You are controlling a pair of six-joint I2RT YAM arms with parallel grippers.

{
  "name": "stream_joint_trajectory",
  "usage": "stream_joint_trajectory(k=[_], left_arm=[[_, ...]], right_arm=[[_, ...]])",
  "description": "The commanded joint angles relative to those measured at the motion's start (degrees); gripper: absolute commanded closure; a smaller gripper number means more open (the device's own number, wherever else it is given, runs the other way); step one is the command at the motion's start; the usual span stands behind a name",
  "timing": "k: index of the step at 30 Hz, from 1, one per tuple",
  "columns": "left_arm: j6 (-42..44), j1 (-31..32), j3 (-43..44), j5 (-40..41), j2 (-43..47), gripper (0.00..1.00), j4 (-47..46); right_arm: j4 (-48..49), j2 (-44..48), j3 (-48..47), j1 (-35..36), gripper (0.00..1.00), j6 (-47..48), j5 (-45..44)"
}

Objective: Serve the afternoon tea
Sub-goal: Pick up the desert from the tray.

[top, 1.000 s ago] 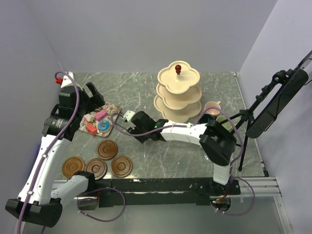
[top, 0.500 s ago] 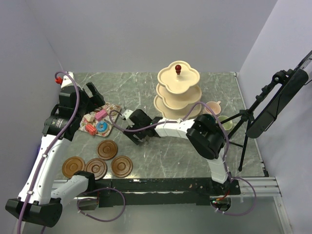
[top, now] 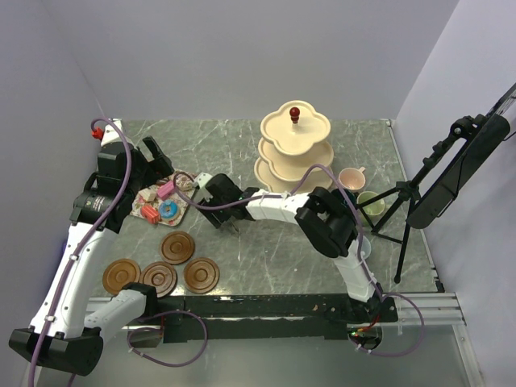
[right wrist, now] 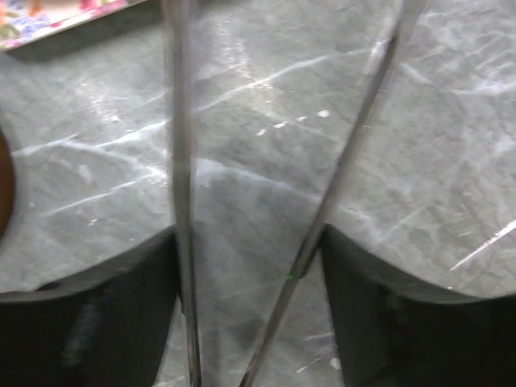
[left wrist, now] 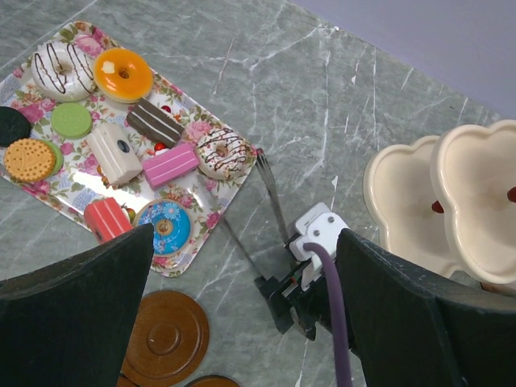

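Note:
Small colourful cakes [left wrist: 121,153] lie on a floral tray [left wrist: 201,234] at the left. The cream three-tier stand [top: 295,153] with a red knob [top: 295,112] stands at the back middle, empty. Several brown saucers [top: 177,247] lie at the front left. A pink mug [top: 351,178] and a light green mug [top: 369,201] stand right of the stand. My left gripper [top: 157,161] is open and empty, above the tray's edge. My right gripper [right wrist: 250,266] is low over the table, open, with the thin metal tongs [right wrist: 179,161] between its fingers [right wrist: 97,322].
The tongs [left wrist: 270,189] reach over the tray's right edge, their joined end at my right gripper [left wrist: 294,310]. A tripod with a dark panel [top: 463,169] stands at the right edge. Walls close the back and sides.
My right arm has swung left and back along the table, bringing its gripper down with the tongs beside the tray. The left arm has not moved.

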State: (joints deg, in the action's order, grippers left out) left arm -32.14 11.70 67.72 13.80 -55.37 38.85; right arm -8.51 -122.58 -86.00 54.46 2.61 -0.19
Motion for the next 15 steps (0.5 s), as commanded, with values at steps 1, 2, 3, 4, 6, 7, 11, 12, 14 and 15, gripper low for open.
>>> stream_joint_trajectory(k=[1, 2, 3, 4, 6, 7, 11, 12, 14, 15], left_arm=[[0.24, -0.1, 0.39, -0.27, 0.27, 0.0, -0.35], [0.24, -0.1, 0.3, -0.27, 0.27, 0.0, -0.44], [0.24, -0.1, 0.3, -0.35, 0.27, 0.0, -0.44], [0.15, -0.1, 0.22, -0.36, 0.27, 0.0, -0.53], [0.24, -0.1, 0.22, -0.18, 0.27, 0.0, -0.53], [0.24, -0.1, 0.13, -0.18, 0.27, 0.0, -0.62], [0.15, -0.1, -0.13, -0.18, 0.36, 0.0, -0.71], [0.06, -0.1, -0.14, -0.18, 0.36, 0.0, -0.71], [-0.03, -0.1, -0.4, -0.27, 0.36, 0.0, -0.88], [0.06, -0.1, -0.31, -0.35, 0.27, 0.0, -0.88]], right_arm=[[-0.28, 1.99, 1.27, -1.98, 0.34, -1.29, -0.69], [-0.45, 3.3, 1.7, -2.25, 0.36, -1.55, -0.69], [-0.8, 4.71, 1.97, -2.42, 0.38, -1.99, -0.43], [-1.59, 5.77, 1.97, -2.6, 0.39, -2.26, -0.08], [-3.25, 8.23, 1.8, -2.86, 0.41, -2.52, 1.23], [-4.31, 9.46, 1.45, -2.78, 0.41, -2.52, 1.41], [-11.42, 13.15, -0.75, -3.04, 0.46, -2.52, 1.51], [-12.92, 14.03, -1.36, -2.95, 0.46, -2.52, 1.42], [-15.64, 15.26, -2.59, -3.13, 0.48, -2.52, 1.07], [-16.96, 15.79, -3.29, -3.22, 0.48, -2.52, 0.72]])
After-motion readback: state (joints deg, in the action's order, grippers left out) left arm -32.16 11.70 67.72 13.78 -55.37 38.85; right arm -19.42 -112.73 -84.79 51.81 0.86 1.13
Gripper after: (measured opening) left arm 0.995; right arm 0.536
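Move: The striped donut, straddled by the tips of the tongs in the right gripper, lies about 11 cm ahead, 8 cm to the left and 3 cm below that hand. At about that height, the pink cake is some 8 cm ahead and 14 cm left, the blue donut 2 cm ahead and 13 cm left, the chocolate bar 13 cm ahead and 16 cm left. From the left hand, the striped donut is about 12 cm ahead, 7 cm right and 30 cm below. Squeeze the tongs partly shut around the striped donut, keeping the right gripper's hold on them, while drawing the right hand about 4 cm to the right; then lift it some 5 cm, still drifting right, so the tips come back off the tray's edge, away from the donut. ##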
